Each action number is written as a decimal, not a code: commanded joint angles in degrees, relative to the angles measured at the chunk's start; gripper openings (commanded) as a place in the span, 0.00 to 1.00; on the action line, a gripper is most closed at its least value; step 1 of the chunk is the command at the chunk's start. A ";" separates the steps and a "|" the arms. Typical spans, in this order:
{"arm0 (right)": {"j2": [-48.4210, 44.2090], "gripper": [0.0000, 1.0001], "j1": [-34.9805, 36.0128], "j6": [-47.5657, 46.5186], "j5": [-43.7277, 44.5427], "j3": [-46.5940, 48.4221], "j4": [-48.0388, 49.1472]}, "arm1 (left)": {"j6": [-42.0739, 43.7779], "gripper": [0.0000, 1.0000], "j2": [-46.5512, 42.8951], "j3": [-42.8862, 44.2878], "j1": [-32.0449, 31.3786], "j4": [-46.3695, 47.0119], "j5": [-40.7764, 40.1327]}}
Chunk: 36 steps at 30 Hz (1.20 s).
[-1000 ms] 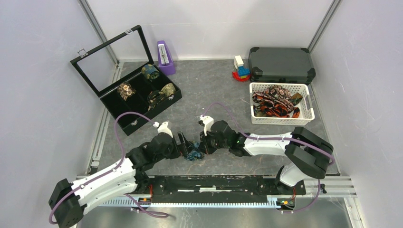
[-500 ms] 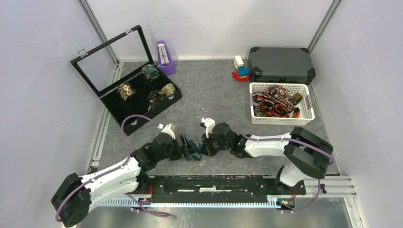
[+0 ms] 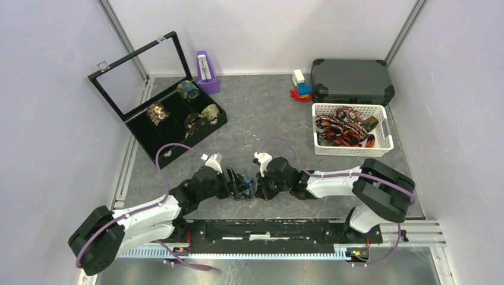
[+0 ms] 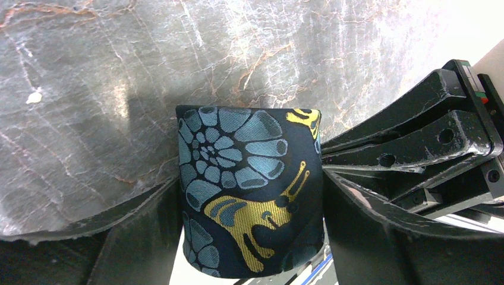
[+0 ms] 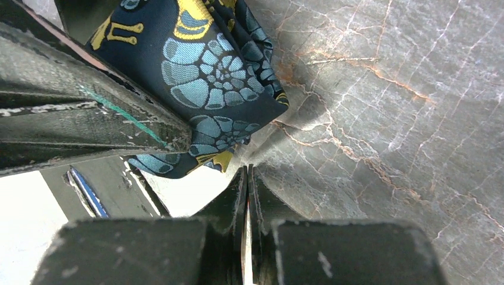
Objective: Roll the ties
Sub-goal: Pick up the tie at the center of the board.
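A rolled dark navy tie (image 3: 242, 187) with blue and gold paisley stands on the grey table between both grippers. In the left wrist view the roll (image 4: 249, 190) fills the gap of my left gripper (image 4: 249, 178), whose fingers (image 4: 142, 231) are closing on it from both sides. My left gripper (image 3: 236, 185) comes at the roll from the left. My right gripper (image 3: 257, 185) is shut with nothing in it. In the right wrist view its closed tips (image 5: 246, 169) sit just beside the loose lower edge of the tie (image 5: 202, 77).
A black display box (image 3: 156, 155) with its lid up holds several rolled ties at the back left. A white basket (image 3: 353, 151) of loose ties stands at the right. Behind are a dark case (image 3: 352, 80), toy blocks (image 3: 301, 87) and a purple object (image 3: 206, 71).
My left arm has reached right onto the roll and its jaws have narrowed around it. The right gripper stayed shut and shifted slightly down beside the roll.
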 commanded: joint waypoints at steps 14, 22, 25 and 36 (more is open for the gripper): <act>0.32 0.05 -0.89 -0.07 -0.48 -0.35 1.35 | 1.71 0.27 4.70 -3.54 0.38 6.58 -1.69; -3.47 0.05 -2.94 -0.85 0.10 -1.70 -0.23 | 1.90 0.02 3.91 -2.56 0.37 5.94 -1.53; -6.36 0.05 -4.47 -1.79 1.32 -2.44 -1.78 | 1.81 0.02 1.38 -1.23 0.37 2.84 -2.39; -13.64 0.04 -9.17 -3.73 3.26 -4.64 -4.71 | 3.75 0.02 -9.85 9.33 0.41 -17.23 -10.85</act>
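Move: Already between the left hand's open fingers sits the rolled tie, its middle some 1 cm ahead, 1 cm right and 1 cm below the hand point. The open black tie box lies about 22 cm ahead and 21 cm to the left of this hand, the white basket roughly 19 cm ahead and 38 cm to its right. From the right hand, shut, the tie lies about 5 cm left, level fore and aft and about level in height. Sinking just under 1 cm, the left hand closes its fingers from wide to about half open, pinching the tie roll from both sides; it holds there, then lifts about 3 cm, easing slightly left and forward. The right hand first stays beside the roll, fingers shut, then draws away forward, right and up from it, about 4 cm each way forward and right. ##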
